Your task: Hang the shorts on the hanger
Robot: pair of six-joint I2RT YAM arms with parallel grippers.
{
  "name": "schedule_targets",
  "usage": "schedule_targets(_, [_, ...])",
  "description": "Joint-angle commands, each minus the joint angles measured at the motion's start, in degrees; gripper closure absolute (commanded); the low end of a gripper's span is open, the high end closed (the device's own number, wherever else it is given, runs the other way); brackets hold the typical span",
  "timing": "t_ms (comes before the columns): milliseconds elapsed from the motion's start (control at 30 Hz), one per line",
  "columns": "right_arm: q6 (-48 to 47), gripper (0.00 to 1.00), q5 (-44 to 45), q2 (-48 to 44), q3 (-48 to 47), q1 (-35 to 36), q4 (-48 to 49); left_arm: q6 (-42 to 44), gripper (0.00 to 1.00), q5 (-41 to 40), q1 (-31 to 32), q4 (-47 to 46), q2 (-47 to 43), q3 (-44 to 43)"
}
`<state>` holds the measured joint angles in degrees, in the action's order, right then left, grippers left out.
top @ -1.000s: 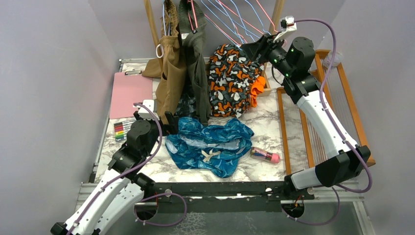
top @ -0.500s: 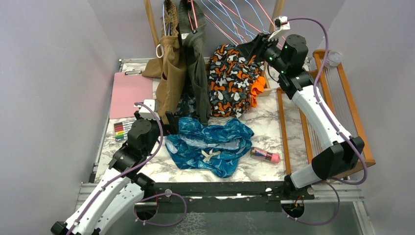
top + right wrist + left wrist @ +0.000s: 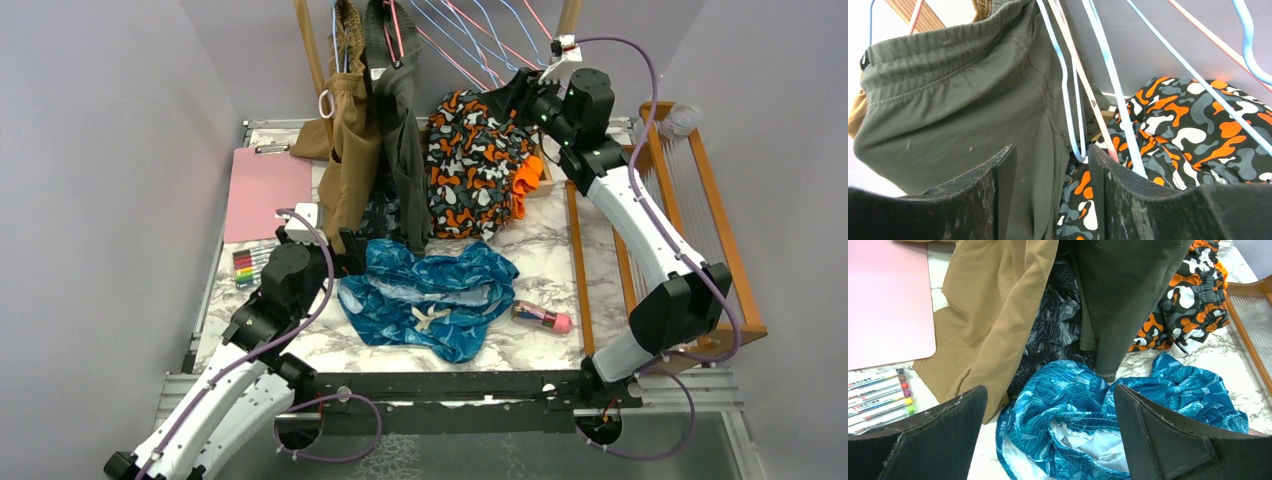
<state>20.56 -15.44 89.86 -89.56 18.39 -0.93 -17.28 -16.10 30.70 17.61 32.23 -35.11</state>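
The teal-blue shorts (image 3: 430,300) lie crumpled on the marble table, cream drawstring up; in the left wrist view the shorts (image 3: 1073,405) lie just beyond my fingers. My left gripper (image 3: 345,255) hovers at their left edge, and that left gripper (image 3: 1050,390) is wide open and empty. My right gripper (image 3: 505,95) is raised to the rail at the back. There the right gripper (image 3: 1052,150) stands open, holding nothing. A light-blue wire hanger (image 3: 1064,85) hangs in front of it, its lower bend just off the right finger's tip. Other blue and pink wires hang beside it.
A tan garment (image 3: 350,150) and an olive garment (image 3: 400,120) hang at the back. An orange, black and white garment (image 3: 475,160) bunches under the hangers. A pink clipboard (image 3: 268,190), markers (image 3: 245,265), a pink-capped tube (image 3: 540,317) and a wooden rack (image 3: 690,200) are around.
My right arm has swung left and slightly down, bringing its gripper closer to the hanging wires. The left arm and the shorts have not moved.
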Motion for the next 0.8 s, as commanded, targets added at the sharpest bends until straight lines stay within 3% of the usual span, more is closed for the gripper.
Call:
schedule_targets(0, [0.6,0.44,1.2,1.9,-2.6,0.4,-0.3,0.3,0.01,1.3,-0.5,-1.5,0.2,0.0])
schedule_targets(167, [0.9,0.49,0.4,3.0,-3.5,0.7,-0.2,0.4,0.01,1.7,-0.4,-1.7,0.7,-0.1])
schedule_targets(767, [-4.7,0.86,7.2,3.4,-6.5,6.7,-2.6,0.3,0.01,1.9,-0.6,-1.7,1.0,0.0])
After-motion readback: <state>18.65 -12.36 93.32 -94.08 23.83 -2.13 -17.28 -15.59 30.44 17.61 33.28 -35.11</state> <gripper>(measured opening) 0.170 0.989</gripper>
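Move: Just beyond the right fingertips, the near end of a blue hanger lies about 2 cm ahead of the right hand, level with it left-right and 1 cm below. A pink hanger's end is some 5 cm ahead and 2 cm right; the olive trousers hang about 3 cm ahead, 14 cm left and 8 cm lower. The camo shorts are 4 cm right, nearly beneath. From the left hand, the blue hanger end is roughly 23 cm ahead, 22 cm right and 16 cm up. Easing about 1 cm forward and 1 cm down onto the near end of the blue hanger, the right hand starts closing, then sweeps some 3 cm left towards the olive trousers, drawing back and rising slightly while the half-open fingers narrow to nearly shut with the wire between their tips. The wrist hardly turns. ##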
